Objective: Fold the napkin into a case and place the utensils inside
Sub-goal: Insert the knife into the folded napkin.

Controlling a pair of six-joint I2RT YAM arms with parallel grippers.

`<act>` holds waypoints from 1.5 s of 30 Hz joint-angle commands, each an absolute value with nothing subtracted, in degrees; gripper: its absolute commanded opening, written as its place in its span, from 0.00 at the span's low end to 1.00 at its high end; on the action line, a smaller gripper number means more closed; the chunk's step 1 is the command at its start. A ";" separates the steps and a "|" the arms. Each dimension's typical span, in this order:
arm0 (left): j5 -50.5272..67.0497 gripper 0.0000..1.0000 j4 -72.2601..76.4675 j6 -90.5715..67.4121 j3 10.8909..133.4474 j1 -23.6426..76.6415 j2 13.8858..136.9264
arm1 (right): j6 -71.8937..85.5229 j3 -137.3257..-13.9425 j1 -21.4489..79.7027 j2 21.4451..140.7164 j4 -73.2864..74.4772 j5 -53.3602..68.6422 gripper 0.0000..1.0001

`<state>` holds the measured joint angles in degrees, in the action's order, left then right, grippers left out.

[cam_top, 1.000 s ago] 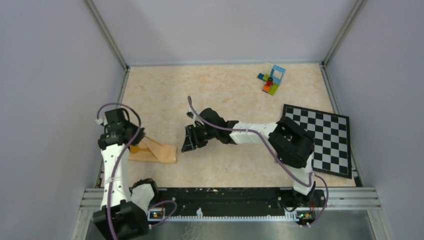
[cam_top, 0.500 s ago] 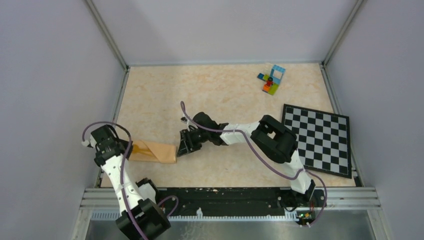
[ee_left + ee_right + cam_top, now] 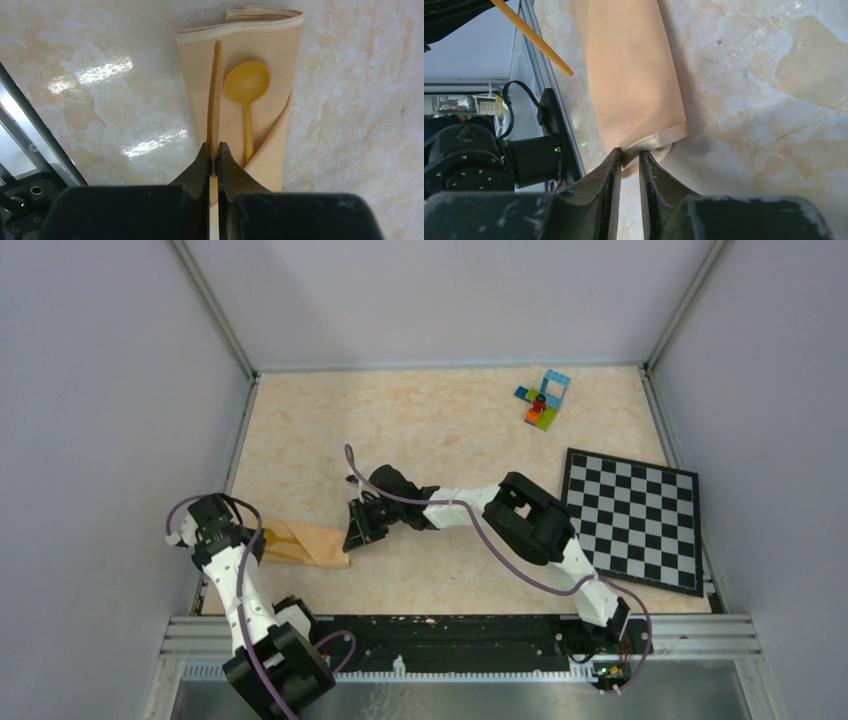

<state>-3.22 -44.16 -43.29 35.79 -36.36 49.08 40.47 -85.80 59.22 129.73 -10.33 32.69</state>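
The peach-tan napkin (image 3: 312, 543) lies folded into a narrow case (image 3: 270, 50) near the table's left edge. An orange spoon (image 3: 247, 85) rests in its pocket, bowl showing. My left gripper (image 3: 213, 147) is shut on the slim orange knife (image 3: 213, 95), which is held above the cloth's left side beside the spoon. In the top view the left gripper (image 3: 256, 540) sits at the case's left end. My right gripper (image 3: 630, 155) is closing on the thick hemmed corner of the napkin (image 3: 629, 70) at its right end. The knife (image 3: 531, 35) shows at the far end there.
Multicoloured toy bricks (image 3: 542, 400) sit at the back right. A black-and-white checkered board (image 3: 632, 520) lies on the right. A metal rail (image 3: 30, 135) runs close along the napkin's left, with the grey enclosure walls all round.
My right gripper slid left to the napkin's right end and is closing on its hem. The left arm drew back towards the left edge with the knife still held.
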 commanded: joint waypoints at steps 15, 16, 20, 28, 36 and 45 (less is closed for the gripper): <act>-3.73 0.00 -36.64 -49.60 35.16 -37.00 56.91 | 40.30 -88.57 60.13 132.21 -10.87 33.05 0.00; -3.50 0.00 -36.57 -49.79 35.08 -37.00 57.29 | 40.34 -88.47 60.07 132.20 -10.90 33.05 0.00; -3.60 0.00 -36.57 -50.14 34.55 -37.00 57.70 | 40.47 -88.42 60.11 132.21 -11.05 32.96 0.00; 1.59 0.00 -35.61 -50.45 33.34 -37.00 60.61 | 40.58 -88.33 60.12 132.12 -11.47 33.05 0.00; 8.57 0.00 -36.53 -53.23 32.37 -37.00 62.10 | 40.84 -87.90 60.09 131.92 -12.15 33.22 0.00; 12.43 0.00 -37.48 -54.32 29.53 -36.91 61.06 | 41.18 -87.54 60.12 131.66 -12.83 33.40 0.00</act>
<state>9.93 -37.34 -53.60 30.59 -36.67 62.00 40.84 -86.74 59.37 131.66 -10.31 33.08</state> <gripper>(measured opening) 0.026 0.008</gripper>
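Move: Below the knife-holding left hand, the mouth of the napkin's folded pocket lies about 8 cm to its right, 2 cm ahead and 6 cm down. The spoon, bowl outside and handle in the pocket, is some 2 cm right, 3 cm ahead; the napkin's hemmed right end is about 18 cm right, 1 cm ahead. The right hand has that hemmed end at its fingertips, about 1 cm below, with the pocket mouth roughly 10 cm to its left, level fore and aft. Sinking about 5 cm in all, the left hand first eases some 1.5 cm forward, then sweeps about 5 cm right, feeding the knife's free end towards and into the pocket mouth beside the spoon. It rolls some 20 degrees, left side down, laying the knife flatter, grip kept. The right hand drops about 1 cm, shuts on the napkin's hemmed end and holds it still. ##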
